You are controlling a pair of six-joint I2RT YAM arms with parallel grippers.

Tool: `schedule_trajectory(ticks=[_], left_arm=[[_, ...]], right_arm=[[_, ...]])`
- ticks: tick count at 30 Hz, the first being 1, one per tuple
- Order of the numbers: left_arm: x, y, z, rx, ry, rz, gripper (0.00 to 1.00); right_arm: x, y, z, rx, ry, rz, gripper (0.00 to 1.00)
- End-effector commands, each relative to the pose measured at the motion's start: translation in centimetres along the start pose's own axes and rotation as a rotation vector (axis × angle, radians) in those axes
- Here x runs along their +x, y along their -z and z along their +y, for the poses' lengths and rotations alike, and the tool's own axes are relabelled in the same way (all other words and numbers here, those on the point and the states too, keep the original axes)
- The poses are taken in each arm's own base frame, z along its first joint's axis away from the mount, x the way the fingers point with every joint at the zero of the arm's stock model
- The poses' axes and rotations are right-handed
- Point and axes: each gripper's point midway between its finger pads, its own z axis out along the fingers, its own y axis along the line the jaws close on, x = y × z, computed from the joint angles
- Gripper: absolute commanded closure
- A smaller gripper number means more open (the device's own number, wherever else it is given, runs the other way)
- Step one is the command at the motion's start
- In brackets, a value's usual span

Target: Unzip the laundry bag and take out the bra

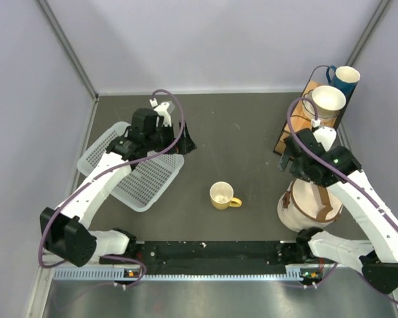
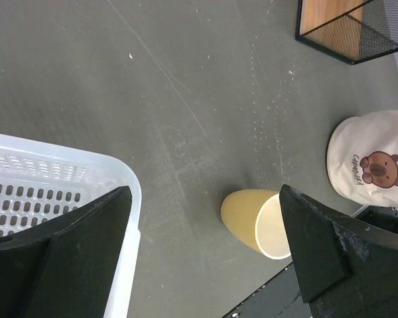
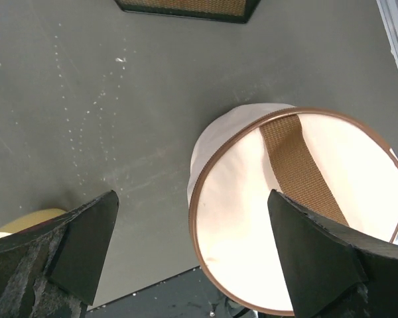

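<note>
The laundry bag (image 1: 310,207) is a cream round pouch with brown trim and a brown strap (image 3: 295,162). It stands zipped shut at the front right and shows in the right wrist view (image 3: 278,225) and the left wrist view (image 2: 371,162), where a bear print faces the camera. The bra is hidden. My right gripper (image 1: 286,159) is open and empty, hovering just above and behind the bag, its midpoint (image 3: 192,255) over the bag's left rim. My left gripper (image 1: 186,140) is open and empty, at the white basket's right edge (image 2: 205,248).
A white plastic lattice basket (image 1: 140,180) lies at the left, under my left arm (image 2: 129,199). A yellow mug (image 1: 223,196) stands mid-table (image 2: 255,222). A wire rack with a wooden base (image 1: 288,132) holds cups (image 1: 328,101) at the back right.
</note>
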Motion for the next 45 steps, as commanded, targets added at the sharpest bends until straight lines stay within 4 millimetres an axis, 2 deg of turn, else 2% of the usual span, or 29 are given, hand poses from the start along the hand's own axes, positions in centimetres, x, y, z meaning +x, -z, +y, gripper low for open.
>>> schedule_trajectory(ticks=[1,5,6,8,9,11,12,14,15,17,18,19,24,28,29,31,34,35,37,38,39,42,43,45], left_arm=[[-1.9,-0.4,-1.5,0.053,-0.020,-0.046,0.01],[-2.0,-0.9,-1.3,0.050,-0.020,-0.038,0.01],[-1.8,-1.1,-1.3,0.050,-0.019,-0.033,0.01],[-1.8,-1.2,-1.2,0.049,-0.020,-0.030,0.01],[-1.7,-1.3,-1.2,0.048,-0.022,-0.029,0.01],[-1.7,-1.4,-1.1,0.045,-0.024,-0.029,0.01],[-1.7,-1.4,-1.1,0.043,-0.024,-0.028,0.01],[-1.7,-1.4,-1.0,0.041,-0.027,-0.029,0.01],[-1.8,-1.4,-1.1,0.044,-0.031,-0.031,0.01],[-1.9,-1.4,-1.1,0.043,-0.031,-0.033,0.01],[-2.0,-1.4,-1.1,0.042,-0.032,-0.035,0.01],[-2.0,-1.4,-1.1,0.042,-0.032,-0.035,0.01],[-2.3,-1.3,-1.1,0.036,-0.035,-0.045,0.01],[-2.4,-1.1,-1.0,0.030,-0.041,-0.051,0.01],[-2.5,-1.1,-1.0,0.029,-0.041,-0.053,0.01],[-2.7,-1.1,-0.9,0.021,-0.042,-0.060,0.01],[-2.8,-1.2,-0.7,0.008,-0.041,-0.062,0.01],[-2.8,-1.2,-0.6,0.007,-0.039,-0.061,0.01],[-2.9,-1.1,-0.7,0.007,-0.029,-0.064,0.01],[-3.0,-1.1,-0.8,0.011,-0.026,-0.062,0.01],[-3.0,-1.1,-0.9,0.011,-0.020,-0.062,0.01],[-3.1,-0.7,-1.1,0.014,-0.015,-0.064,0.01],[-3.1,-0.6,-1.1,0.013,-0.016,-0.065,0.01],[-3.3,-0.1,-1.0,0.000,-0.019,-0.078,0.01]], right_arm=[[1.0,-0.3,-0.7,0.042,-0.013,0.033,0.06],[2.2,-1.7,-0.2,0.068,0.009,0.079,0.12],[2.8,-2.1,-0.3,0.082,0.015,0.091,0.18],[3.2,-3.0,0.1,0.087,0.018,0.097,0.23],[3.6,-3.4,-0.1,0.101,0.027,0.105,0.30],[3.8,-3.8,0.0,0.112,0.038,0.111,0.36],[4.0,-4.2,-0.2,0.132,0.049,0.115,0.45],[4.1,-4.4,-0.3,0.143,0.061,0.117,0.53],[4.0,-4.5,-0.3,0.148,0.061,0.113,0.63],[3.8,-4.4,-0.3,0.148,0.062,0.106,0.77],[3.4,-4.2,-0.2,0.146,0.060,0.094,0.94],[3.2,-4.1,-0.2,0.138,0.062,0.088,1.00],[1.3,-2.9,0.7,0.089,0.074,0.044,1.00],[0.1,-1.3,2.4,0.026,0.119,-0.015,1.00],[-0.4,-0.6,3.4,-0.002,0.136,-0.039,1.00],[-0.9,-0.2,4.7,-0.028,0.163,-0.060,1.00],[-1.9,0.4,7.7,-0.057,0.231,-0.100,1.00],[-2.9,0.7,9.2,-0.081,0.223,-0.133,1.00],[-2.9,0.1,11.9,-0.103,0.300,-0.147,1.00],[-4.1,0.5,14.0,-0.152,0.283,-0.185,1.00],[-3.7,-0.3,15.6,-0.152,0.319,-0.179,1.00],[-4.6,-0.4,20.1,-0.247,0.369,-0.210,1.00],[-4.0,-1.3,21.5,-0.254,0.426,-0.201,1.00],[-3.9,-1.3,24.4,-0.333,0.441,-0.194,1.00]])
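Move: The laundry bag's middle is some 5 cm back from the right hand, 6 cm to its right and roughly 14 cm below, with the bag's far-left rim about 6 cm straight under the open fingers. The yellow mug stands about 22 cm to this hand's left and 2 cm back; the rack is some 19 cm ahead and 3 cm to the right. From the left hand, the bag is around 40 cm right and 15 cm back. The right fingers shut on the brown zipped rim of the laundry bag at its far-left side, after dropping almost straight down about 6 cm with the fingertips tipping steeper. Keeping the pinch, the hand lifts back up by as much, then swings about 15 cm left and 10 cm forward, away from the bag's old spot, while turning some 25 degrees counter-clockwise. ##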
